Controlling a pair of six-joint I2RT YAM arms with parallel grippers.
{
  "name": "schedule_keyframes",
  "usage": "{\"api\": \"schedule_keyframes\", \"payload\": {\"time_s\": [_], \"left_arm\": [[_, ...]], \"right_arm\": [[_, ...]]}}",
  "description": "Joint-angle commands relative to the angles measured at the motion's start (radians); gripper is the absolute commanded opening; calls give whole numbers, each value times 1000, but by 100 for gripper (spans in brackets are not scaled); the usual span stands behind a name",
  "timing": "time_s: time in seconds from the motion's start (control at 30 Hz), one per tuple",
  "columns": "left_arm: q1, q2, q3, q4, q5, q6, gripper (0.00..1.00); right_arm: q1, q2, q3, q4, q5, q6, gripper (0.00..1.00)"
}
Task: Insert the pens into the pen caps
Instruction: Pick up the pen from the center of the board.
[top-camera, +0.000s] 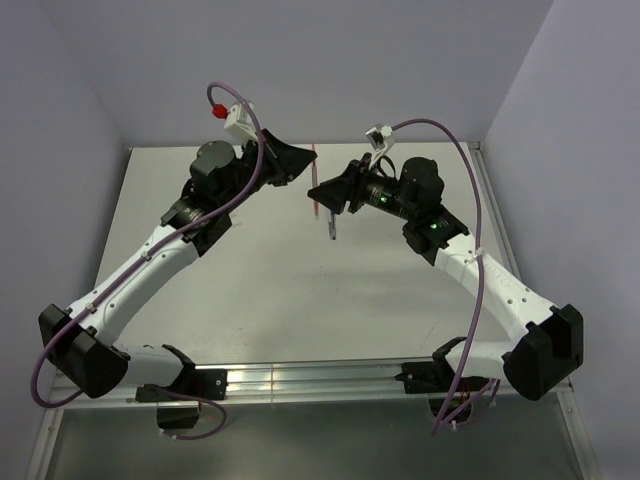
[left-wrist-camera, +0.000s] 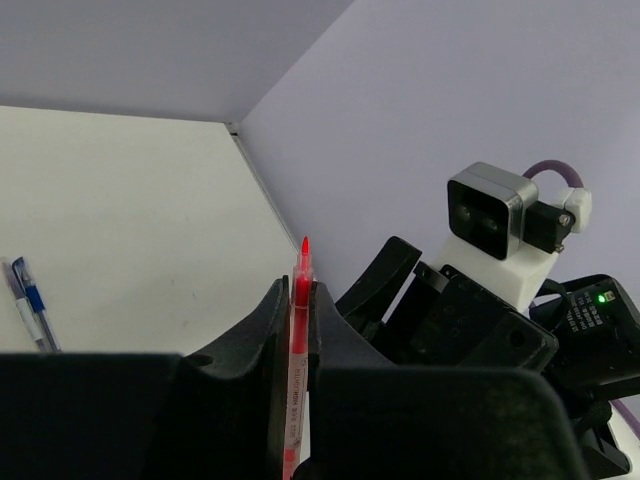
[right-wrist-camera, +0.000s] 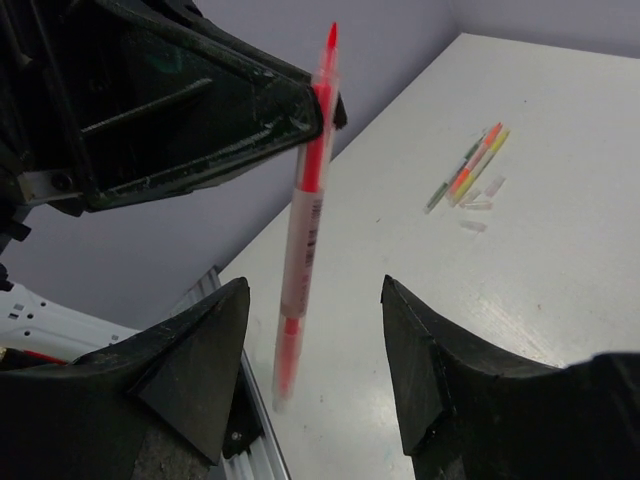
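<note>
My left gripper (left-wrist-camera: 297, 292) is shut on a red pen (left-wrist-camera: 296, 330) with a clear barrel, which it holds upright with the red tip pointing up. In the top view this pen (top-camera: 314, 156) shows as a thin red line between the two grippers. My right gripper (right-wrist-camera: 315, 300) is open, and the pen's lower end (right-wrist-camera: 288, 350), clear with red inside, hangs between its spread fingers without touching them. Several more pens (right-wrist-camera: 472, 170) in orange, yellow and green lie together on the table. Small clear pen caps (right-wrist-camera: 480, 205) lie beside them. A blue pen (left-wrist-camera: 28, 300) also lies on the table.
A dark pen (top-camera: 333, 228) lies on the white table (top-camera: 280, 290) just below the grippers. The grey walls meet in a corner behind them. An aluminium rail (top-camera: 300, 380) runs along the near edge between the arm bases. The right arm's wrist camera (left-wrist-camera: 488, 212) is close to my left gripper.
</note>
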Motion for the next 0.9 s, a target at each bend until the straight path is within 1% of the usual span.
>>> {"api": "schedule_keyframes", "payload": {"time_s": [0.0, 0.17, 0.33, 0.7, 0.73, 0.77, 0.87], "left_arm": [[-19, 17, 29, 76, 19, -6, 0], [-46, 40, 46, 86, 12, 5, 0], [-69, 46, 58, 96, -8, 20, 0], [-79, 44, 81, 83, -41, 42, 0], [-80, 44, 80, 86, -44, 42, 0], [-80, 46, 78, 84, -49, 43, 0], [-83, 44, 69, 101, -43, 46, 0]], "right_arm": [[-1, -7, 2, 75, -17, 12, 63], [-1, 3, 8, 72, -50, 28, 59], [-2, 2, -1, 56, -48, 24, 55], [-1, 0, -33, 38, -53, 21, 49], [-1, 0, -35, 40, -53, 22, 48], [-1, -1, -35, 40, -53, 24, 44], [-1, -4, -38, 37, -54, 24, 39]]}}
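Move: The left hand already holds the red pen upright near its top, the pen's middle about 4 cm straight below that hand. From the right hand, this pen stands some 4 cm to the left, about level fore and aft, its middle about 4 cm higher. The blue and white pens lie on the table some 12 cm ahead of the right hand, 4 cm to its right and 34 cm below. Keeping its pinch on the upper part of the red pen, the left hand carries it about 3 cm to the right, into the gap between the right hand's open fingers, dipping about 1 cm on the way and rising again. The right hand nearly holds its place while its fingers close by about a third around the pen's lower part, then sinks about 1.5 cm; no firm grip shows yet, the pen standing close to the rear finger. ##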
